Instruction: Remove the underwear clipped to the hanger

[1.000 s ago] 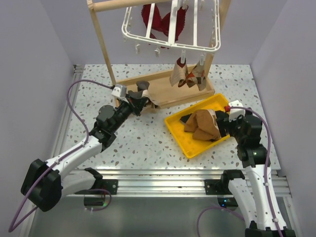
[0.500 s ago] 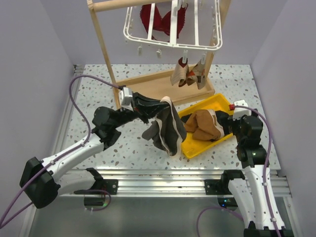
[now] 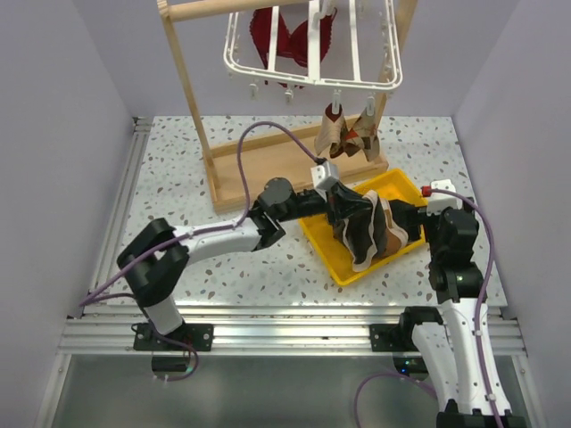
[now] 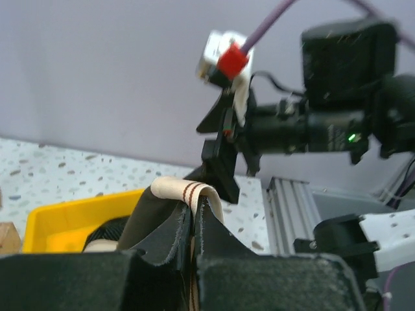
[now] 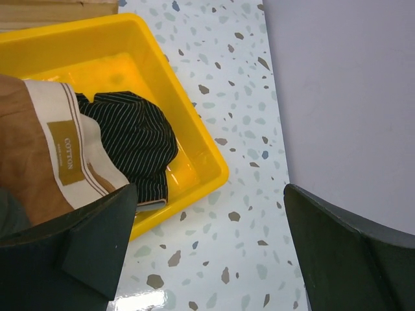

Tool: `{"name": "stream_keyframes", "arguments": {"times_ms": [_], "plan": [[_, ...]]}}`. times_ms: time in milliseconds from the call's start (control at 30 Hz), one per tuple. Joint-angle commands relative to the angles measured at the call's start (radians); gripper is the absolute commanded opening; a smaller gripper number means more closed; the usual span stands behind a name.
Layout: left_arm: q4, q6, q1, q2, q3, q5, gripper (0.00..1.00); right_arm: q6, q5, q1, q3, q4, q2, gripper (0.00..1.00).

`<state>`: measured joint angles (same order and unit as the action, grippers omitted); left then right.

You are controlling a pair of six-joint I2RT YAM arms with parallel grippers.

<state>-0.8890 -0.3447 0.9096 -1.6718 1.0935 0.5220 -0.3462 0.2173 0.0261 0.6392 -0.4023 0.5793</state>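
My left gripper is shut on the dark grey underwear and holds it over the yellow tray. In the left wrist view the fingers pinch the dark fabric just below its beige, red-striped waistband. A brown brief with a beige waistband and a black pinstriped brief lie in the tray. My right gripper is open and empty at the tray's right end; in the right wrist view it hangs over bare table. The white hanger hangs at the top.
The tall wooden frame stand carries the hanger, its base board behind the tray. A red bra and argyle socks hang from the hanger. Grey walls close both sides.
My left arm has swung right from the stand's base, carrying the dark grey brief across the table to above the yellow tray. The right arm has barely moved.
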Motion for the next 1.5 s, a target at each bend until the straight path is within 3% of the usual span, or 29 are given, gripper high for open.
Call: {"name": "stream_keyframes", "arguments": {"times_ms": [0,200,333,400,433,467,567,733,767,833,1033,1233,1333,1467], "plan": [[0.037,0.169,0.046,-0.113,0.031,-0.071,0.00,0.021,0.048,0.014,-0.004,0.057,-0.018,0.99],[0.002,0.226,0.086,-0.227,-0.142,-0.250,0.04,0.027,0.047,0.020,-0.007,0.062,-0.019,0.99],[-0.004,0.234,0.094,-0.252,-0.217,-0.368,0.14,0.029,0.042,0.020,-0.004,0.059,-0.016,0.99],[-0.019,0.239,0.104,-0.217,-0.256,-0.422,0.29,0.030,0.042,0.021,-0.001,0.057,-0.013,0.99],[-0.027,0.248,0.112,-0.197,-0.270,-0.445,0.29,0.033,0.045,0.020,-0.001,0.057,-0.013,0.99],[-0.037,0.262,0.121,-0.151,-0.280,-0.494,0.42,0.038,0.051,0.021,-0.001,0.057,-0.012,0.99],[0.007,0.299,0.137,-0.062,-0.276,-0.520,0.62,0.053,0.059,0.020,0.005,0.051,-0.006,0.99],[0.074,0.294,0.138,0.085,-0.274,-0.505,0.81,0.072,0.024,0.021,0.031,0.017,0.005,0.99],[0.111,0.296,0.137,0.134,-0.276,-0.504,0.92,0.079,0.019,0.021,0.036,0.011,0.013,0.99],[0.171,0.297,0.138,0.214,-0.285,-0.520,1.00,0.102,0.011,0.020,0.062,-0.012,0.028,0.99],[0.321,0.332,0.138,0.510,-0.409,-0.687,1.00,0.188,0.108,0.021,0.174,-0.033,0.082,0.99],[0.655,0.254,0.106,0.934,-0.573,-1.279,1.00,0.133,0.091,0.021,0.232,-0.069,0.089,0.99],[0.825,0.207,-0.049,1.093,-0.577,-1.256,1.00,0.203,0.161,0.021,0.214,-0.032,0.100,0.99],[0.973,0.161,-0.323,1.115,-0.552,-1.216,1.00,0.321,0.277,0.020,0.206,0.005,0.123,0.99]]}}
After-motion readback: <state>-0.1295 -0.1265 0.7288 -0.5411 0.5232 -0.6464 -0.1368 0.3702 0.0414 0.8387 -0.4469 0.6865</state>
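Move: The grey underwear with the cream waistband hangs pinched in my left hand. The yellow box's middle lies about 2 cm ahead, 7 cm to the right and 28 cm below; in it the brown underwear sits roughly 1 cm ahead and 9 cm right, the black one 3 cm ahead and 15 cm right. The wooden tray's middle is some 17 cm ahead and 11 cm left. From my right hand, the box's middle is about 13 cm left, 3 cm ahead and 18 cm below. I lower the grey underwear quickly with my left hand, about 25 cm down to the yellow box's near-left part, tipping the fingers down some 30 degrees, and open them wide to let the waistband go. Then I lift straight up off it about 20 cm and swing left, away from the box, turning counter-clockwise. My open, empty right hand rises a little late on. ##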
